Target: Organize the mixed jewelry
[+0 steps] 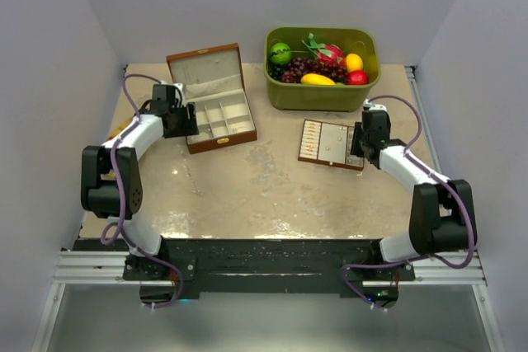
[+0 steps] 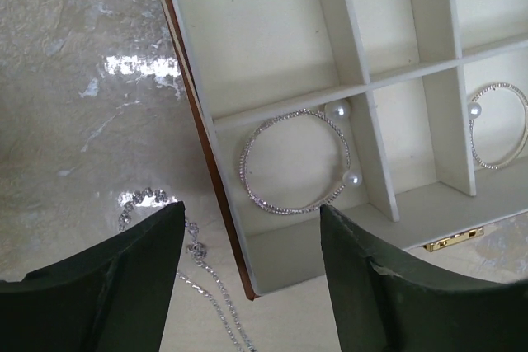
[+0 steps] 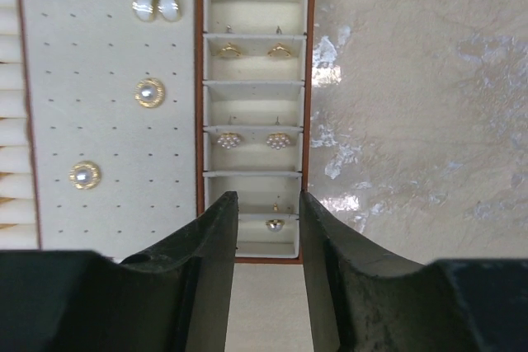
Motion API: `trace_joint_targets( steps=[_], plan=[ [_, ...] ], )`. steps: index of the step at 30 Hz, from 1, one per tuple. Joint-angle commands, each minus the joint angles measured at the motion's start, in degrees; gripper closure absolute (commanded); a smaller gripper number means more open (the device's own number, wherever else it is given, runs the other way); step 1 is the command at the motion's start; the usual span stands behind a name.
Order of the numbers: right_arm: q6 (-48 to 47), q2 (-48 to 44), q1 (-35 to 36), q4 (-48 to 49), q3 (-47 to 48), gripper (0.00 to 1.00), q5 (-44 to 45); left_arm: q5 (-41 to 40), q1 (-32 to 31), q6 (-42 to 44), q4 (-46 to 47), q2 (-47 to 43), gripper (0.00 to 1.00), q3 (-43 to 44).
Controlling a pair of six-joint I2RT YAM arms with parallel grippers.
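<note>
In the left wrist view, a silvery bracelet hoop (image 2: 293, 162) with two pearl ends lies in a near compartment of the wooden box (image 2: 206, 162). A second pearl-ended hoop (image 2: 499, 125) lies in a compartment further right. A fine silvery chain (image 2: 194, 257) lies on the table just outside the box's brown wall. My left gripper (image 2: 252, 212) hangs open above that corner, holding nothing. My right gripper (image 3: 267, 199) stands open over the near end of the flat tray (image 3: 115, 162), its fingers either side of a small earring (image 3: 275, 224) in the last slot. Several other earrings sit on the tray.
A green bin (image 1: 322, 68) of toy fruit stands at the back. The box's lid (image 1: 204, 63) is raised behind its compartments. The tray (image 1: 330, 144) lies right of centre on the beige tabletop, with side walls close on both sides.
</note>
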Motion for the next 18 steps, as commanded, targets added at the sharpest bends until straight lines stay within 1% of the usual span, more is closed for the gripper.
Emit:
trace_joint_targets(
  steps=[1, 2, 4, 5, 7, 8, 11, 18],
  plan=[
    [1.5, -5.4, 0.0, -0.7, 1.4, 0.6, -3.8, 2.5, 0.8, -0.6, 0.4, 2.7, 0.44, 3.9],
    [2.0, -6.2, 0.0, -1.2, 1.5, 0.59, -4.6, 3.0, 0.7, -1.0, 0.7, 2.7, 0.51, 3.5],
    [2.6, -8.7, 0.0, -1.5, 1.3, 0.59, -6.1, 4.4, 0.6, -1.6, 0.5, 2.4, 0.59, 2.5],
    [3.2, -9.6, 0.0, -1.7, 1.2, 0.59, -7.0, 4.8, 0.6, -2.3, 0.3, 1.9, 0.67, 2.2],
    [4.0, -10.9, 0.0, -2.0, 0.9, 0.58, -9.3, 5.5, 0.2, -3.0, 0.5, 1.0, 0.74, 0.1],
    [4.7, -11.9, 0.0, -2.3, 0.9, 0.58, -10.2, 5.4, 0.2, -3.8, 0.4, -0.1, 0.79, -1.4],
    [6.5, -13.3, 0.1, -2.8, 0.8, 0.58, -12.9, 5.7, -0.6, -5.2, 1.5, -2.7, 0.85, -4.9],
    [11.0, -15.5, 0.2, 0.4, -2.4, 0.57, -19.7, 2.2, -7.5, -7.7, 1.8, -6.4, 0.95, -9.4]
  ],
)
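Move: The front end of the jewelry box's left wall lies almost between the left fingers, about 1 cm ahead and 2 cm below. The box's middle is some 4 cm ahead and 10 cm right of that hand, the bracelet about 2 cm ahead and 4 cm right, and the necklace roughly 11 cm back and 1 cm right. From the right hand, the earring tray's middle is about 3 cm ahead, 7 cm left and 3 cm below; the green basket is some 20 cm ahead and 10 cm left. Sink the left gripper about 1 cm over the jewelry box's left wall and shut the fingers so they pinch it near the front corner, then drag the box back and to the right, about 3 cm back in all. Meanwhile lift the right hand some 7 cm clear of the earring tray and carry it about 5 cm left, rolling its left side up, fingers still partly open. ##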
